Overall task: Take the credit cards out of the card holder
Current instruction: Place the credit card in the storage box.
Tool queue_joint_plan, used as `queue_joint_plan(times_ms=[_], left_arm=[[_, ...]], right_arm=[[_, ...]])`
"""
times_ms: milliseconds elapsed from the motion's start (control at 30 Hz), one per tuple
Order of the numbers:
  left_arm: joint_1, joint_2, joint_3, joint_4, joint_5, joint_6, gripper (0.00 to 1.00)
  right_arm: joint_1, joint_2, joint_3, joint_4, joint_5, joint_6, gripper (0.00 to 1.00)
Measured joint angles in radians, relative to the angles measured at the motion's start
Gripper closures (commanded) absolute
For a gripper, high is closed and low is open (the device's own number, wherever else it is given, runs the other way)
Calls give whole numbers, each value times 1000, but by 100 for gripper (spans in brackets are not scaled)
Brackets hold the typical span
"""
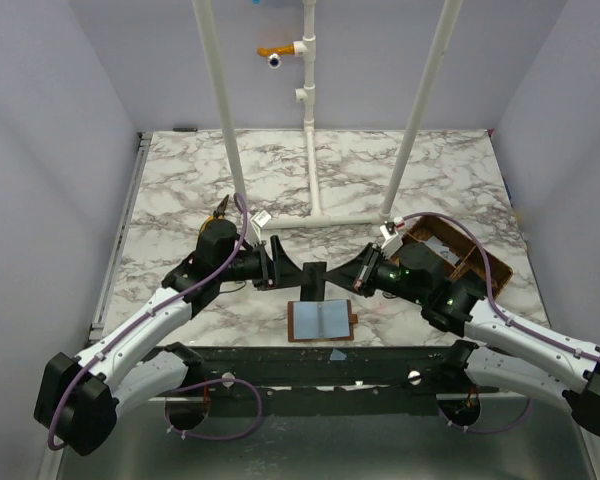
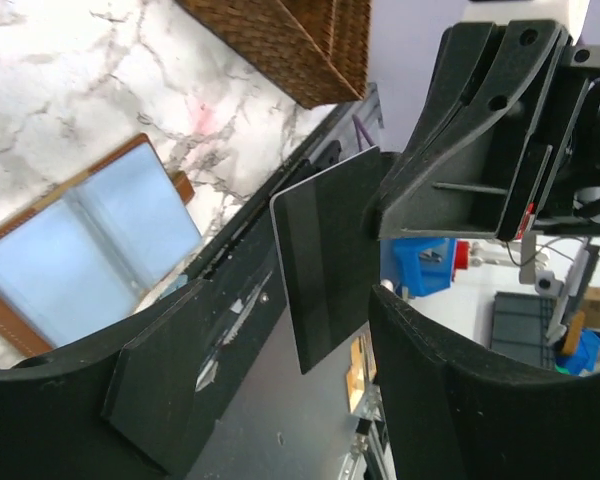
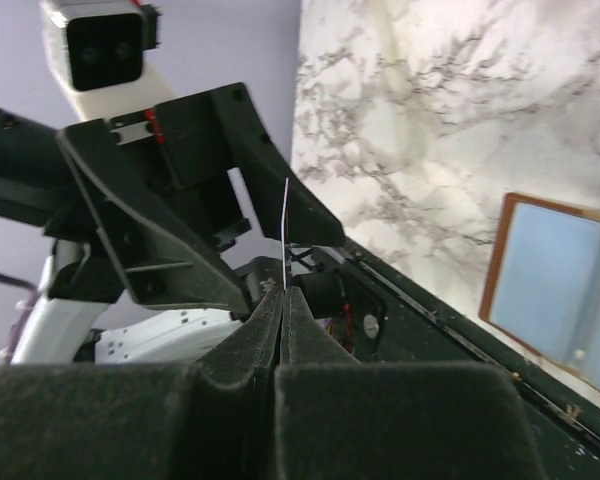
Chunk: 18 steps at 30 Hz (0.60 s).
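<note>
The card holder (image 1: 321, 320) lies open on the marble near the front edge, its blue-grey pockets facing up; it also shows in the left wrist view (image 2: 90, 250) and the right wrist view (image 3: 560, 270). Above it my two grippers face each other. My right gripper (image 1: 348, 276) (image 3: 283, 300) is shut on a dark credit card (image 1: 312, 280) (image 2: 325, 260), seen edge-on as a thin pale line (image 3: 285, 225). My left gripper (image 1: 283, 268) (image 2: 280, 340) is open, its fingers standing wide on either side of the card's free end without touching it.
A brown woven basket (image 1: 450, 255) (image 2: 290, 40) sits at the right, behind my right arm. White frame poles (image 1: 315, 150) rise from the middle and back of the table. The dark front rail (image 1: 330, 360) runs just below the card holder.
</note>
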Motion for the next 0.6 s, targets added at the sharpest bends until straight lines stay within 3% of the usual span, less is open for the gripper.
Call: queue_joint_plan(times_ms=[133,267,333,500,567,600], left_arm=[[0,-6,-15,43,43,-31,38],[4,-13,-27,91,74,-61,50],[5,-14,-32,117,91,-79,60],[5,-14,-42,174,122,-117,98],[6,-14,-43,192,135,-129,100],[6,-15,-44,205,141,-134,100]], right_arm=[[-2,0,0,66,-39,25,99],[-2,10,0,113,-64,39,99],[-2,23,0,132,-75,43,99],[-2,56,0,164,-92,46,99],[-2,63,0,165,-93,43,92],[-3,67,-1,165,-93,42,82]])
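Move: The black credit card, its one edge already pinched by the right gripper, has its middle roughly 4 cm to the right of the open left fingers, 1 cm back and about level. From the right gripper that middle is some 3 cm left and 1 cm back. The card holder lies about 17 cm below and 4 cm back from the right gripper, 3 cm to its left; the storage box is some 30 cm right, 12 cm ahead and 14 cm below. Lift the left gripper about 3 cm, easing it slightly back and towards the card while its fingertips tilt up some 10 degrees, then shut the wide-open fingers on the card's free edge. Meanwhile carry the card some 2 cm left and up to meet them with the right gripper, sinking a touch at the end and keeping its pinch. ##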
